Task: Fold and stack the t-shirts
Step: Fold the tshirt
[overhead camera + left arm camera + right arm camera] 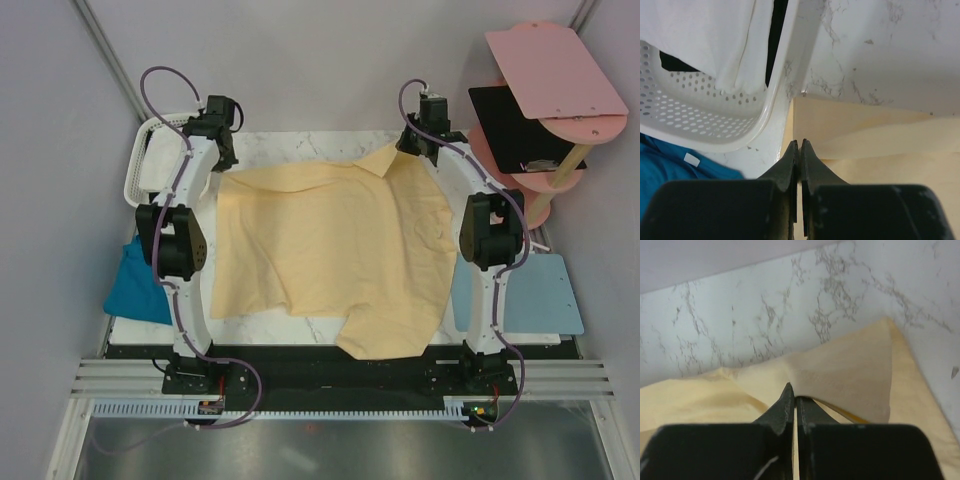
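Note:
A pale yellow t-shirt (330, 250) lies spread across the marble table (300, 143), with a sleeve hanging over the front edge. My left gripper (224, 158) is shut above the shirt's far left corner; in the left wrist view the gripper (800, 142) tips meet above the cloth edge (880, 145). My right gripper (408, 148) is shut on the far right corner, and that gripper (794, 396) pinches a raised peak of yellow cloth (850, 375). A teal t-shirt (135, 285) lies crumpled at the left. A white t-shirt (705, 35) sits in the basket.
A white perforated basket (135, 175) stands at the far left corner, its rim (715, 135) close to my left fingers. A light-blue mat (545, 295) lies to the right of the right arm. A pink tiered shelf (545, 80) stands beyond the table's right corner.

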`<state>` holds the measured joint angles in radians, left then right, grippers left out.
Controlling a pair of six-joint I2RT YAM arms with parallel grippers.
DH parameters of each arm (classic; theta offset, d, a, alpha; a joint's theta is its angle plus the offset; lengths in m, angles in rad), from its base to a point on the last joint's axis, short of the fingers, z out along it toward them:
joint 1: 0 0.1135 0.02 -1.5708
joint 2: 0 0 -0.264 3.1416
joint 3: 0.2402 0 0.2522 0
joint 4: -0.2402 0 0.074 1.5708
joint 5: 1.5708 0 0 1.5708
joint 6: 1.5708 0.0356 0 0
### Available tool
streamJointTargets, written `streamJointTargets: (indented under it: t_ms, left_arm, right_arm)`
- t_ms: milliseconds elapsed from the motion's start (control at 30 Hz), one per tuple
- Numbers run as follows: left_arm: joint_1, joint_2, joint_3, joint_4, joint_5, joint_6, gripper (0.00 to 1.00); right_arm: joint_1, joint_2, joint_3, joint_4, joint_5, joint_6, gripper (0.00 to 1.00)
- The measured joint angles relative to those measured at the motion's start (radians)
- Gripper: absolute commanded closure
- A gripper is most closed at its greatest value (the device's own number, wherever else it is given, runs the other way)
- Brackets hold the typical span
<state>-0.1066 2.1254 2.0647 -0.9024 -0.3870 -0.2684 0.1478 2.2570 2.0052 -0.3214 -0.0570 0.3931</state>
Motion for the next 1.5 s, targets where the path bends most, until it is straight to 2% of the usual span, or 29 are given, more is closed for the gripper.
streamJointTargets:
  t_ms: [167,533,767,1000,1033,1067,1100,1133,1167,1500]
  left_arm:
    - [0.000,-0.085,-0.106,0.000,-0.006,0.000,0.98]
    - [0.000,-0.210,-0.306,0.010,-0.006,-0.004,0.98]
    - [0.000,-0.211,-0.399,0.006,-0.003,-0.018,0.98]
    - [-0.002,-0.211,-0.416,-0.006,-0.001,-0.024,0.98]
    - [-0.002,-0.211,-0.417,-0.008,-0.003,-0.024,0.92]
    - [-0.003,-0.211,-0.418,-0.010,-0.004,-0.024,0.82]
    - [-0.005,-0.211,-0.418,-0.011,-0.004,-0.024,0.32]
    - [-0.006,-0.210,-0.418,-0.016,-0.004,-0.025,0.06]
    - [-0.007,-0.208,-0.418,-0.023,-0.006,-0.027,0.00]
    - [-0.009,-0.204,-0.389,-0.083,-0.022,-0.057,0.00]
  right_arm:
    - [-0.004,-0.132,-0.153,-0.033,-0.054,0.032,1.00]
    - [-0.020,-0.395,-0.221,-0.137,-0.131,0.047,1.00]
    - [-0.022,-0.480,-0.404,-0.230,-0.137,0.047,1.00]
    - [-0.035,-0.529,-0.598,-0.285,-0.176,0.047,1.00]
    - [-0.039,-0.536,-0.617,-0.290,-0.187,0.047,1.00]
    - [-0.041,-0.540,-0.626,-0.293,-0.196,0.047,1.00]
    - [-0.045,-0.547,-0.636,-0.295,-0.209,0.047,1.00]
    - [-0.048,-0.553,-0.642,-0.296,-0.219,0.048,1.00]
    - [-0.050,-0.560,-0.649,-0.296,-0.235,0.048,1.00]
    - [-0.053,-0.676,-0.818,-0.292,-0.331,0.052,1.00]
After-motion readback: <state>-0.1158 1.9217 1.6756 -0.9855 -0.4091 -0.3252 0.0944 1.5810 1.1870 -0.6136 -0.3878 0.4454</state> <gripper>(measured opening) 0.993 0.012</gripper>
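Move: Both grippers hold the far edge of the t-shirt. The left one's laying spot, on the shirt body, is roughly 14 cm back and 9 cm below; the basket stands 16 cm to its left and 2 cm ahead, the blue shirt 20 cm left, 28 cm back. The right one's spot is some 25 cm straight back and 8 cm lower, the blue mat 30 cm right and 38 cm back, the pink stand 33 cm right, 7 cm back. Draw both grippers back over the shirt body with their corners. Bring the left about 10 cm back, then some 5 cm down, tipping its fingers downward, and open wide to let its corner go. Arc the right up about 10 cm and down again while pulling about 26 cm back, tipping steeper; keep it shut on its corner. ##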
